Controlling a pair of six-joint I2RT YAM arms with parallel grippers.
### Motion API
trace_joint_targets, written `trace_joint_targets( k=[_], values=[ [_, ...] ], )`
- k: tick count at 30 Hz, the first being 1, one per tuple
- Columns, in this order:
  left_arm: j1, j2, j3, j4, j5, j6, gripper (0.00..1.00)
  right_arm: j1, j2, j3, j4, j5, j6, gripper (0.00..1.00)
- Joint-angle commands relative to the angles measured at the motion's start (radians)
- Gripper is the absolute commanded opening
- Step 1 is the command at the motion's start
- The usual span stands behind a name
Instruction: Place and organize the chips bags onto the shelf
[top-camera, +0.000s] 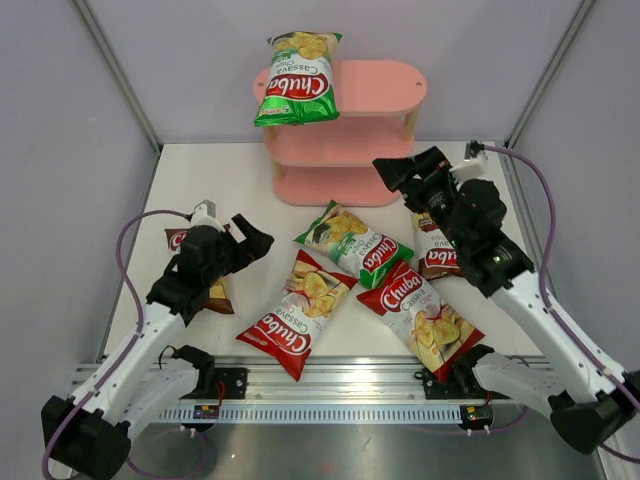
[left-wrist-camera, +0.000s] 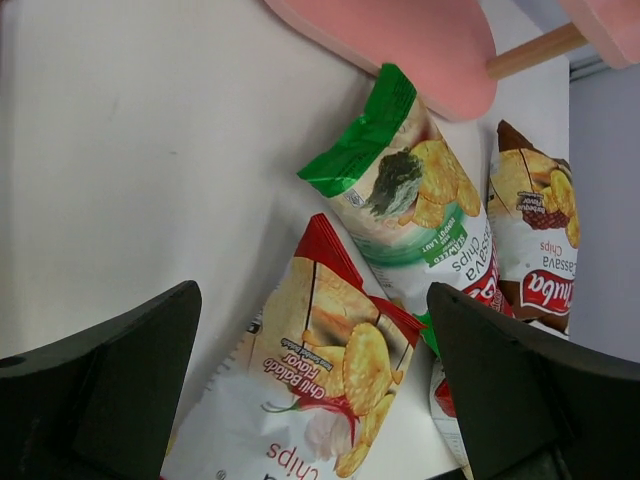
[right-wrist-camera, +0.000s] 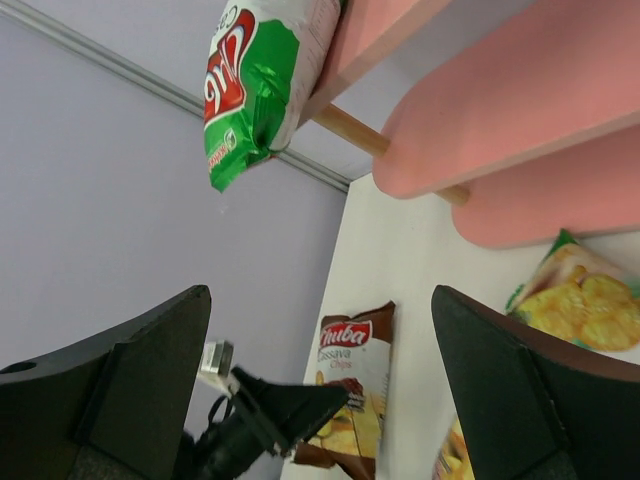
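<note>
The pink shelf (top-camera: 380, 88) stands at the back of the table. One green bag (top-camera: 297, 78) lies on its top board at the left, overhanging the front edge; it also shows in the right wrist view (right-wrist-camera: 255, 80). A second green bag (top-camera: 355, 243), two red bags (top-camera: 297, 312) (top-camera: 420, 315) and two brown bags (top-camera: 218, 294) (top-camera: 435, 252) lie on the table. My left gripper (top-camera: 255, 238) is open and empty above the left brown bag, with the left red bag (left-wrist-camera: 320, 390) below its jaws. My right gripper (top-camera: 402, 172) is open and empty beside the shelf's right front.
The white table ends at grey walls with metal frame posts (top-camera: 115, 75) at the back corners. The arms' mounting rail (top-camera: 330, 385) runs along the near edge. The left arm's gripper (right-wrist-camera: 270, 410) shows in the right wrist view over the left brown bag (right-wrist-camera: 355, 390).
</note>
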Motion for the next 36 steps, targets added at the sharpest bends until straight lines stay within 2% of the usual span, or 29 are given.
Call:
trace_joint_targets(
  k=[1, 4, 9, 13, 14, 21, 23, 25, 27, 33, 36],
  values=[
    [-0.006, 0.089, -0.011, 0.256, 0.149, -0.104, 0.99, -0.003, -0.151, -0.069, -0.088, 0.006, -0.092, 0.99],
    [-0.006, 0.238, 0.028, 0.32, 0.236, -0.073, 0.99, -0.003, -0.245, -0.085, -0.206, -0.021, -0.172, 1.0],
    [-0.001, 0.462, 0.039, 0.467, 0.308, -0.064, 0.99, -0.003, -0.381, -0.128, -0.292, -0.107, -0.248, 1.0],
    [0.02, 0.583, 0.032, 0.611, 0.407, -0.07, 0.99, -0.003, -0.437, -0.126, -0.329, -0.27, -0.307, 1.0],
    [0.025, 0.615, 0.035, 0.683, 0.436, -0.074, 0.99, -0.003, -0.435, -0.128, -0.323, -0.352, -0.317, 0.99],
    [0.076, 0.823, 0.049, 0.892, 0.586, -0.099, 0.99, -0.002, -0.403, -0.134, -0.233, -0.719, -0.319, 1.0],
    [0.083, 0.884, 0.053, 0.958, 0.629, -0.108, 0.99, -0.003, -0.412, -0.16, -0.144, -0.82, -0.302, 1.0],
    [0.083, 0.922, 0.067, 0.993, 0.661, -0.114, 0.99, -0.003, -0.423, -0.184, -0.064, -0.857, -0.278, 0.99],
    [0.083, 0.981, 0.075, 1.065, 0.681, -0.136, 0.99, -0.003, -0.428, -0.189, -0.042, -0.874, -0.273, 0.99],
    [0.063, 1.131, 0.151, 1.141, 0.7, -0.176, 0.99, -0.003, -0.431, -0.2, 0.004, -0.871, -0.258, 0.99],
    [0.039, 1.183, 0.194, 1.187, 0.718, -0.203, 0.96, -0.003, -0.426, -0.206, 0.021, -0.874, -0.252, 0.99]
  ],
)
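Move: The green chips bag in the middle of the table has its middle about 10 cm ahead of the left hand, 23 cm to its right and 16 cm below. The near red bag lies some 5 cm back from that hand and 10 cm right, the brown bag 5 cm ahead and 11 cm left. The shelf's base stands 26 cm ahead and 22 cm right. From the right hand, the green bag's middle is about 4 cm ahead, 4 cm left and 37 cm below. The green bag's near-left sealed end is what the left hand closes in on: it comes down and right about 13 cm each while reaching some 11 cm forward, rolling its left side down and swinging clockwise, fingers wide open around that end, contact unclear. The right hand, empty and open, draws back about 20 cm from the shelf at much the same height, drifting right, then back left, and turns about 45 degrees counter-clockwise. ##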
